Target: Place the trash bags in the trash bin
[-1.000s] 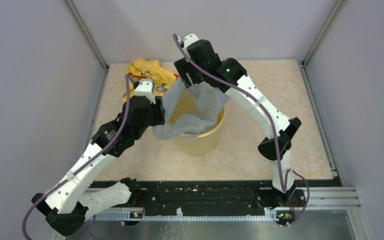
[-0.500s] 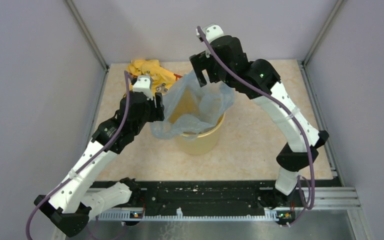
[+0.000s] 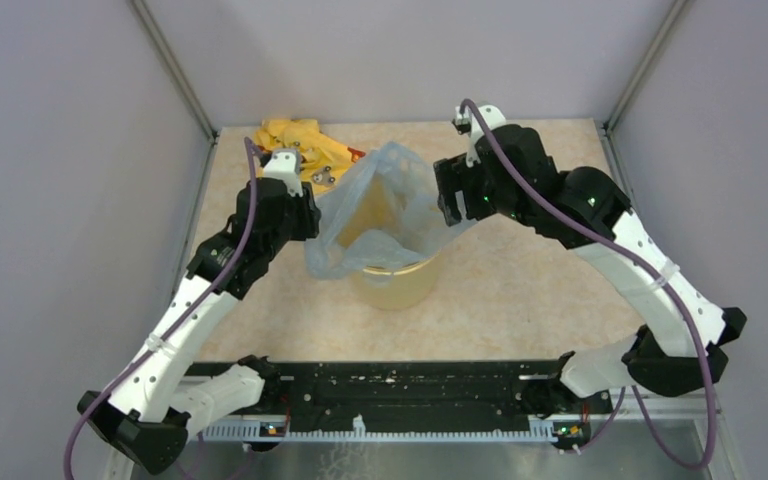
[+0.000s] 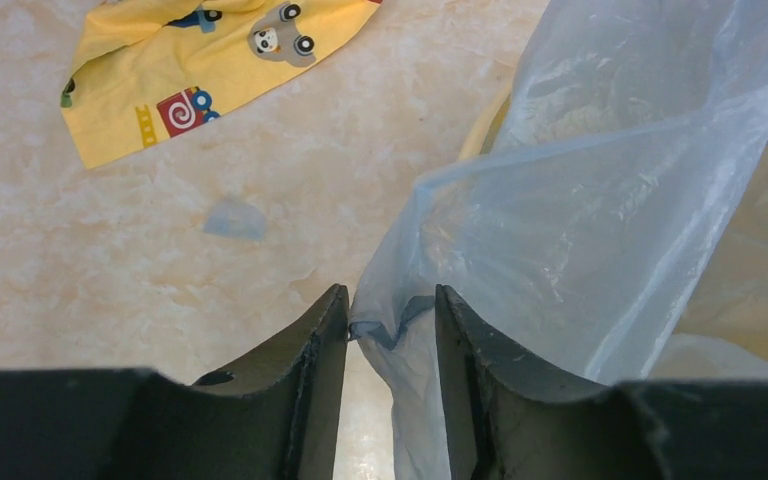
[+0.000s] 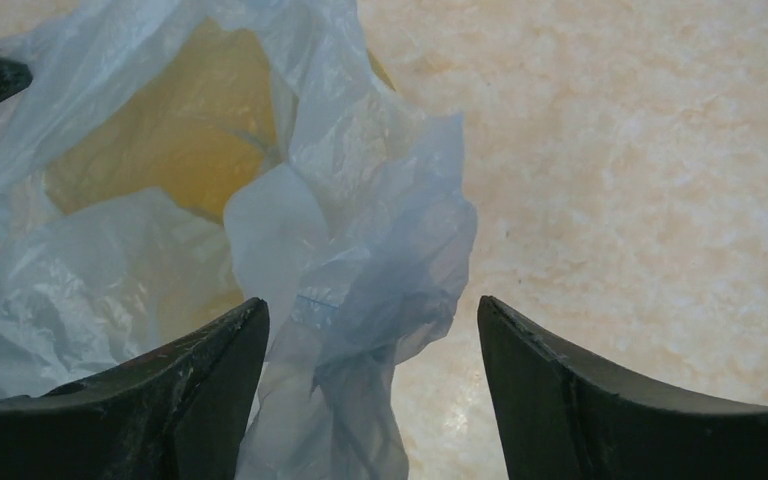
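Observation:
The trash bag (image 3: 380,200), a thin pale blue film, stands crumpled over the mouth of the pale yellow trash bin (image 3: 395,285) and droops over its left rim. My left gripper (image 3: 307,215) is at the bag's left edge. In the left wrist view its jaws (image 4: 390,300) stand partly apart, with the folded bag edge (image 4: 580,220) lying loose in the gap. My right gripper (image 3: 450,205) is at the bag's right side. Its jaws (image 5: 372,315) are wide open around a hanging fold of the bag (image 5: 360,230), not pinching it.
A yellow cloth (image 3: 295,140) with red and grey prints lies at the back left, just behind my left gripper. A small blue scrap (image 4: 233,218) lies on the table near it. Grey walls close the table at the left, back and right.
My right arm swung from behind the bin round to its right side and rose a little. The bag's back edge now stands higher. My left gripper's jaws widened, then narrowed.

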Controlling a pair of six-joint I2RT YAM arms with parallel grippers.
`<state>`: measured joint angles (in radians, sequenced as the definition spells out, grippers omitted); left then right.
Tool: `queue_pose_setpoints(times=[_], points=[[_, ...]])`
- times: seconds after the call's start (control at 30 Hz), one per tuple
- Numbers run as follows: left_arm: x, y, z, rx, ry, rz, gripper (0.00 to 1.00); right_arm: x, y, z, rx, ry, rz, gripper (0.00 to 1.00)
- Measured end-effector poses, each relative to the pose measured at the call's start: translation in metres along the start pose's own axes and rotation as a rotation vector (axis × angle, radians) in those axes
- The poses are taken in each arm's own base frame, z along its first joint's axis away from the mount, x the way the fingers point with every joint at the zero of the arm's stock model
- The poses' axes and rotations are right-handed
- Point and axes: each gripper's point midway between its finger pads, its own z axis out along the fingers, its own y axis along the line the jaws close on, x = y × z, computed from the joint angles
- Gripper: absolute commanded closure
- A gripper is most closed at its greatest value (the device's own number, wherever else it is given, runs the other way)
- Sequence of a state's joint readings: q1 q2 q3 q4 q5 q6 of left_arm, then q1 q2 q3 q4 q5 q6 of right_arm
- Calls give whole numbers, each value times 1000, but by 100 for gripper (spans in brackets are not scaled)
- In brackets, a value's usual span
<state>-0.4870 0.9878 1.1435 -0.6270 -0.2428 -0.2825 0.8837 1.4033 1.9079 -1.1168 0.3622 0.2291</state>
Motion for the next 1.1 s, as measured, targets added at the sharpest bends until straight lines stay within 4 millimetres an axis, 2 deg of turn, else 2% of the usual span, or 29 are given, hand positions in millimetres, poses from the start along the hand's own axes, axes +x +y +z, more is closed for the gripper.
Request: queue_pose_setpoints(times=[0.13, 0.2, 0.3, 0.5, 0.63, 0.87, 0.97, 1.1], points=[[3, -1, 4, 14, 14, -12, 87, 16, 1, -7, -27, 9, 50, 60], [5, -2, 6, 21, 19, -15, 98, 24, 0, -7, -27, 16, 72, 69], [9, -2, 10, 21, 26, -20, 100, 39, -2, -3, -10, 35, 95, 79], [27, 4, 21, 1, 59, -38, 100, 88, -17, 19, 88, 99, 113, 86], [38, 12, 29, -37, 71, -64, 100, 110, -32, 38, 170, 109, 133, 90], [44, 20, 48, -82, 56, -122, 100, 135, -61, 73, 244, 66, 215, 89], [49, 22, 59, -93, 66, -141, 100, 137, -62, 85, 242, 37, 235, 88], [68, 26, 72, -116, 114, -161, 100, 141, -62, 101, 227, 10, 259, 88]])
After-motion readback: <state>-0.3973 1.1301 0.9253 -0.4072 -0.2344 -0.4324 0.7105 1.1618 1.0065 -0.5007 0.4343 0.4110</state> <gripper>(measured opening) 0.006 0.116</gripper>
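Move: The blue trash bag's left edge already hangs between the left hand's half-open fingers, and its right edge passes between the right's wide-open ones, some 2 cm below the hand point. The trash bin under the bag lies, by its middle, about 15 cm right, 6 cm ahead and 18 cm below the left hand; from the right hand it is about 13 cm left, 10 cm ahead and 26 cm below. A yellow cloth lies about 22 cm ahead, 7 cm left and 28 cm below the left hand. The right fingers close to nearly shut on the bag's right edge while that hand sinks about 17 cm beside the bin, shifting some 5 cm right, first easing back and then going forward to end slightly farther out, its wrist turning roughly 20 degrees clockwise. The left hand shuts fully on the left edge of the bag first and then lowers it about 10 cm on the bin's left side, drifting forward a few centimetres with a slight counter-clockwise turn. ##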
